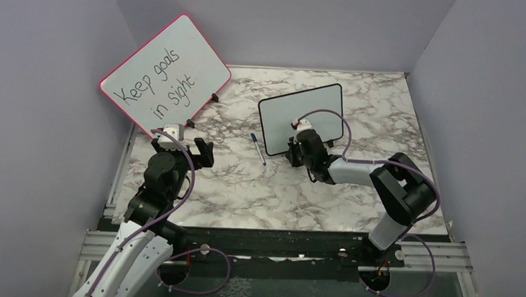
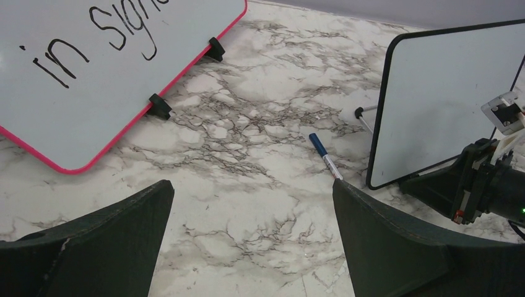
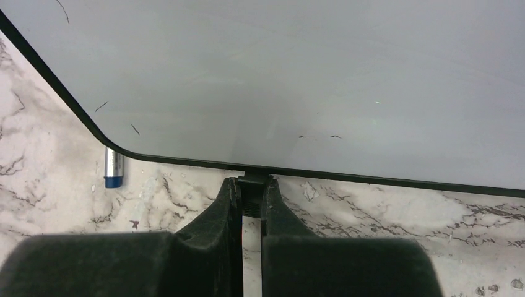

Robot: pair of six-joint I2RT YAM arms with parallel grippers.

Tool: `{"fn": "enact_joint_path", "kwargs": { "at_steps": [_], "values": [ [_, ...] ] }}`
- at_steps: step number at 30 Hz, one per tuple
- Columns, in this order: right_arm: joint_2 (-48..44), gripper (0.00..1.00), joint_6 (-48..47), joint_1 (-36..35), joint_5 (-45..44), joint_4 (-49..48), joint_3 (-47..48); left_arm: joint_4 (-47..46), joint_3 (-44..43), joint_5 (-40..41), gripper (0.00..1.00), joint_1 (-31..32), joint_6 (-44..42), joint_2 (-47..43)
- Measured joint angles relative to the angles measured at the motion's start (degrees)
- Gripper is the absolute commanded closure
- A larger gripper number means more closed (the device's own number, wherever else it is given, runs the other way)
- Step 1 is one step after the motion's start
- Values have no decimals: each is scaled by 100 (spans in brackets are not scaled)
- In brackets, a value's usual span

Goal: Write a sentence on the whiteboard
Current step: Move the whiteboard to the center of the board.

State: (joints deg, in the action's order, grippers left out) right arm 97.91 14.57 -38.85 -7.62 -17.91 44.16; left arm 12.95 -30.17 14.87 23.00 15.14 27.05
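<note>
The small black-framed whiteboard (image 1: 302, 113) stands tilted near the middle of the marble table, also in the left wrist view (image 2: 446, 99). Its face (image 3: 278, 74) is blank apart from a few faint specks; no sentence shows on it. My right gripper (image 1: 294, 148) is at the board's lower edge, shut on one little black foot (image 3: 254, 185) of the frame. A blue-capped marker (image 1: 257, 148) lies flat on the table left of the board (image 2: 325, 156) (image 3: 113, 168). My left gripper (image 2: 252, 185) hangs wide open over bare marble, short of the marker, holding nothing (image 1: 183, 146).
A larger red-framed board (image 1: 166, 74) reading "Keep goals in sight" leans at the back left (image 2: 93, 62). Grey walls close in the table on three sides. A metal rail (image 1: 276, 246) runs along the near edge by the arm bases.
</note>
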Motion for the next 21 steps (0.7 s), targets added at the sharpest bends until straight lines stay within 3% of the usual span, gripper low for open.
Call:
{"fn": "enact_joint_path", "kwargs": {
  "at_steps": [12, 21],
  "values": [
    [-629, 100, 247, -184, -68, 188, -498, 20, -4, -2, 1, 0, 92, 223],
    [-1220, 100, 861, -595, -699, 348, -1078, 295, -101, -9, 1, 0, 155, 540]
  ]
}}
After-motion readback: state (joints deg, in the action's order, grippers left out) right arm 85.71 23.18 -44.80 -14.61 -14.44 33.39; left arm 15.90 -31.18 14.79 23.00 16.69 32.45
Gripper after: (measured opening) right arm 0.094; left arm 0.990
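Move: The right hand already grips the whiteboard by the black clip near its lower left corner. The board's middle lies about 11 cm ahead, 4 cm right and 7 cm above; its other clip some 7 cm ahead and 12 cm right; the marker 11 cm left, 3 cm ahead. Open tabletop lies roughly 6 cm back, 2 cm right. From the left hand the board's middle is about 33 cm right, 18 cm ahead, 12 cm below. Still pinching the clip in shut fingers, the right hand draws the whiteboard back towards the robot by about 6 cm, edging slightly right past the marker, and turns some 5 degrees clockwise late on. The open, empty left hand sinks 2 to 3 cm over the table, tipping its fingers a little downward. ##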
